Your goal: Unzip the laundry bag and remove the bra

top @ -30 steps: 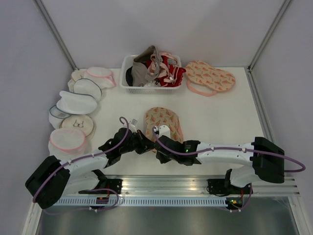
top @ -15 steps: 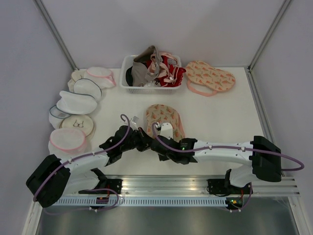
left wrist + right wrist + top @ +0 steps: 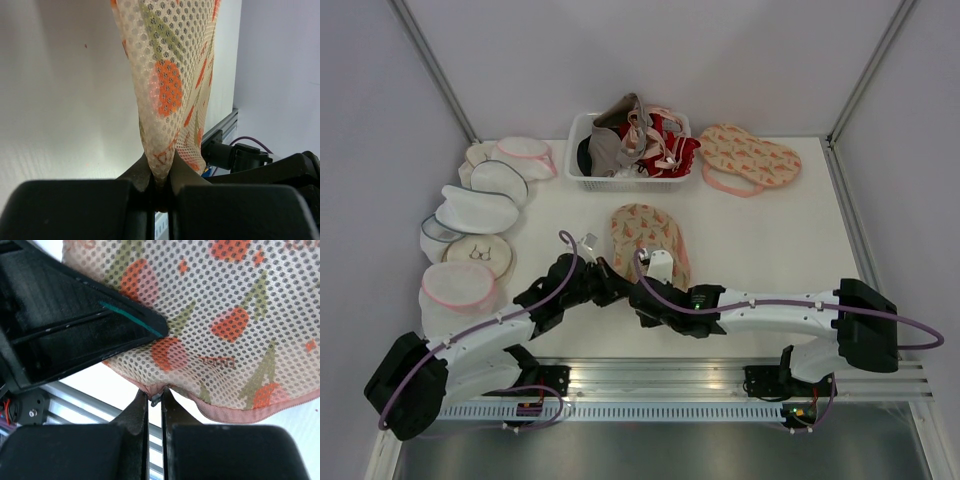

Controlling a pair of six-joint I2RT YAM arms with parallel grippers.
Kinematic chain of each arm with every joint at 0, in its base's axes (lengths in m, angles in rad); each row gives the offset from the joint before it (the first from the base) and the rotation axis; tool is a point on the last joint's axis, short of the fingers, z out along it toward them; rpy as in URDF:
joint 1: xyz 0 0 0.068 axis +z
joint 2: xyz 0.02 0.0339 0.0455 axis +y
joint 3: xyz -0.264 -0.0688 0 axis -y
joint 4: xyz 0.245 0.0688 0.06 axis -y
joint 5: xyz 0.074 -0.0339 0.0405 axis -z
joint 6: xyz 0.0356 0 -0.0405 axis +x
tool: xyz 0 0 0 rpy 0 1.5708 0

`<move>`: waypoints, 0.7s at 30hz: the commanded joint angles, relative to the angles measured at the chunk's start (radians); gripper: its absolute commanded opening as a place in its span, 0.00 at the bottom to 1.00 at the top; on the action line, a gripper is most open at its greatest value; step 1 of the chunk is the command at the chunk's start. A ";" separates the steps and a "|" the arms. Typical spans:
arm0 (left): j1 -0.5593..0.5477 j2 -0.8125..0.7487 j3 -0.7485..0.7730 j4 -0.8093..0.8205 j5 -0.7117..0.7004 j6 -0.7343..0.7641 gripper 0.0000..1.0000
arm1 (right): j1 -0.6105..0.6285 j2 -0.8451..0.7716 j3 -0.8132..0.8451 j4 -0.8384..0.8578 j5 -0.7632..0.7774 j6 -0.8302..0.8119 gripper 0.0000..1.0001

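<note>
The laundry bag (image 3: 645, 238), peach mesh with tulip print, lies at the table's middle, its near end lifted between my two grippers. My left gripper (image 3: 616, 291) is shut on a pinched fold of the bag (image 3: 167, 75); the fold runs up out of the jaws in the left wrist view. My right gripper (image 3: 638, 296) is shut on the small metal zipper pull (image 3: 156, 399) at the bag's pink trimmed edge (image 3: 240, 412). The left gripper's finger (image 3: 100, 335) shows beside it, pressed on the mesh. The bra is hidden.
A second tulip-print pouch (image 3: 748, 156) lies at the back right. A white basket (image 3: 582, 128) of red, pink and grey garments stands at the back middle. Several white mesh round pouches (image 3: 475, 212) lie along the left. A metal rail (image 3: 660, 375) runs along the near edge.
Both grippers have shifted up and slightly away with the bag's near end. The bag has slid and stretched toward the back left. Both stay shut.
</note>
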 commanded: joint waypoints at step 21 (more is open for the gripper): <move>0.065 0.036 -0.060 0.058 -0.065 0.039 0.02 | -0.027 -0.019 -0.161 0.253 -0.162 -0.182 0.46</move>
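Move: Both grippers are shut on the laundry bag. The right one holds the zipper pull at the bag's near edge, and the bag's middle lies about 12 cm ahead of it, 2 cm to its right and 5 cm lower. The laundry basket stands roughly 36 cm ahead of it, 2 cm to its left. From the left gripper the zipper pull is some 3 cm back, 2 cm to its right and 1 cm lower. Open the right gripper to about half to let go of the zipper pull, sinking about 3.5 cm with a slight drift back and a small counter-clockwise turn. Keep the left gripper shut on its gathered pinch of mesh; once the right fingers start opening, lower it about 4 cm in all and carry it 3 cm left, away from the right gripper. ##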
